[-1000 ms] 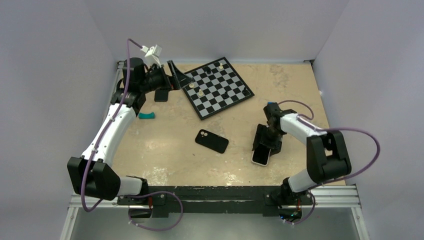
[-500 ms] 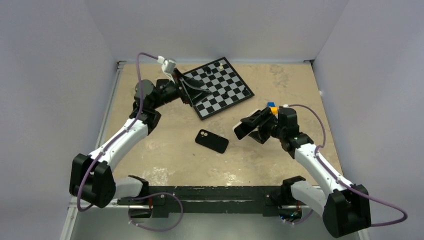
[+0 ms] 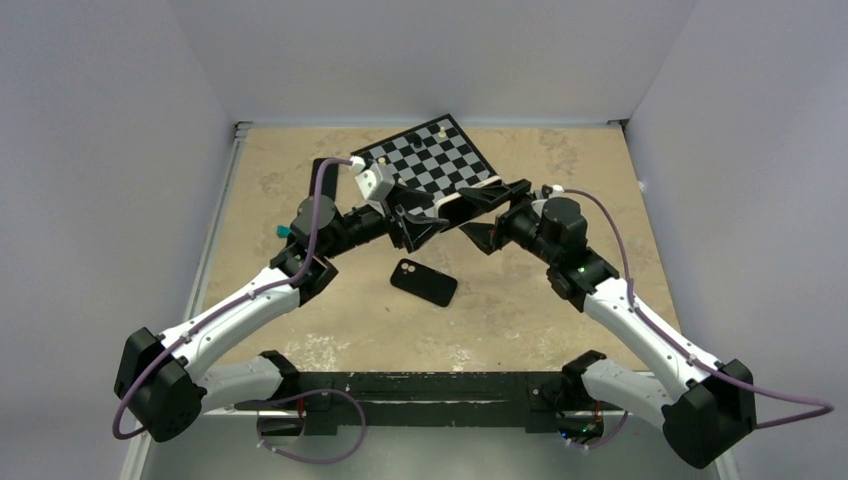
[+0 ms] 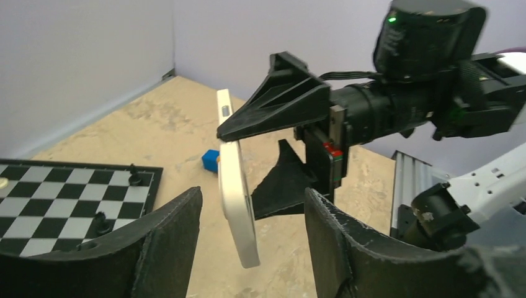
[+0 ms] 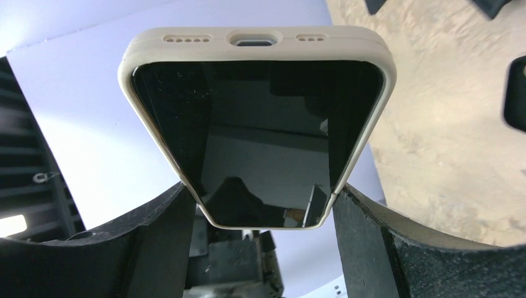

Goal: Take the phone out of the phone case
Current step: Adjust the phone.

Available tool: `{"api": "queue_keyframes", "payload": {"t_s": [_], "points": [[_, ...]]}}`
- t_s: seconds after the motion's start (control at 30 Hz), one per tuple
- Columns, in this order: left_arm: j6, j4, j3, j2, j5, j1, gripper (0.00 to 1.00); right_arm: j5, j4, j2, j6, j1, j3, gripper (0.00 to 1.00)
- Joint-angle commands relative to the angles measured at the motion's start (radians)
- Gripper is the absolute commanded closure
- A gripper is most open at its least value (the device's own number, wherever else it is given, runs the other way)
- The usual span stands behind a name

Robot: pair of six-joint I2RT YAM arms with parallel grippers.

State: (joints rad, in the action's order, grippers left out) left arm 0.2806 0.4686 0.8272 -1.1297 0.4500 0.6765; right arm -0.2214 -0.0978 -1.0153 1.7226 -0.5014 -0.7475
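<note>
The phone (image 3: 465, 196), black screen with a pale rim, is held in the air above the chessboard's near edge. My right gripper (image 3: 472, 212) is shut on its long edges; the right wrist view shows the phone (image 5: 257, 136) pinched between both fingers (image 5: 167, 236). My left gripper (image 3: 432, 225) faces it from the left, open. In the left wrist view the free end of the phone (image 4: 236, 186) hangs between the left fingers (image 4: 167, 242) with a gap on each side. The black phone case (image 3: 423, 282) lies flat on the table below, apart from both grippers.
A chessboard (image 3: 430, 165) with several pieces lies at the back centre, just behind the grippers. A small blue block (image 4: 211, 160) sits on the table beyond the phone. A teal object (image 3: 281, 231) peeks out beside the left arm. Walls close in on three sides.
The right arm lifted the phone from the table's right side to mid-air at the centre. The left arm swung in from the back left, and its jaws narrowed around the phone's end.
</note>
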Motion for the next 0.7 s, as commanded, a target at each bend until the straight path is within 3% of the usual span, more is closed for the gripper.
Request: {"api": "queue_keyframes", "payload": {"t_s": [0.0, 0.13, 0.33, 0.67], "points": [[-0.057, 0.025, -0.030, 0.019, -0.124, 0.001, 0.38, 0.095, -0.139, -0.014, 0.064, -0.061, -0.095, 1.00], [-0.060, 0.029, -0.052, 0.041, -0.189, 0.001, 0.43, 0.115, -0.150, -0.016, 0.073, -0.080, -0.085, 1.00], [-0.019, 0.037, -0.034, 0.005, -0.134, 0.002, 0.48, 0.109, -0.183, -0.028, 0.087, -0.103, -0.082, 1.00], [-0.002, 0.026, -0.012, -0.016, -0.072, 0.002, 0.71, 0.137, -0.195, -0.052, 0.083, -0.155, -0.126, 1.00]]}}
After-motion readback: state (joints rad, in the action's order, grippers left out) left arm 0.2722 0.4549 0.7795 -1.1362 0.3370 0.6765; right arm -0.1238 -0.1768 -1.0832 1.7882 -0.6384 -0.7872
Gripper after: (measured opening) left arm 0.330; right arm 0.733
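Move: The phone in its pale case, held by its long sides in the right fingers, has its middle some 6 cm to the left hand's right, 1 cm ahead and about level with it. From the left hand, the black case lies about 8 cm back, 3 cm left; the chessboard 17 cm ahead, 2 cm left; both some 28 cm below. From the right hand, the left fingertips are about 6 cm left and 1 cm back, roughly level. Keeping its pinch on the cased phone's long sides, the right hand carries the phone about 3.5 cm left, rising 1.5 cm, in between the left fingertips. The left hand sinks about 3 cm and goes 2 cm forward, closing its fingers to half their gap around the phone's nearer edge, screen side and back; whether they already touch can't be made out. ##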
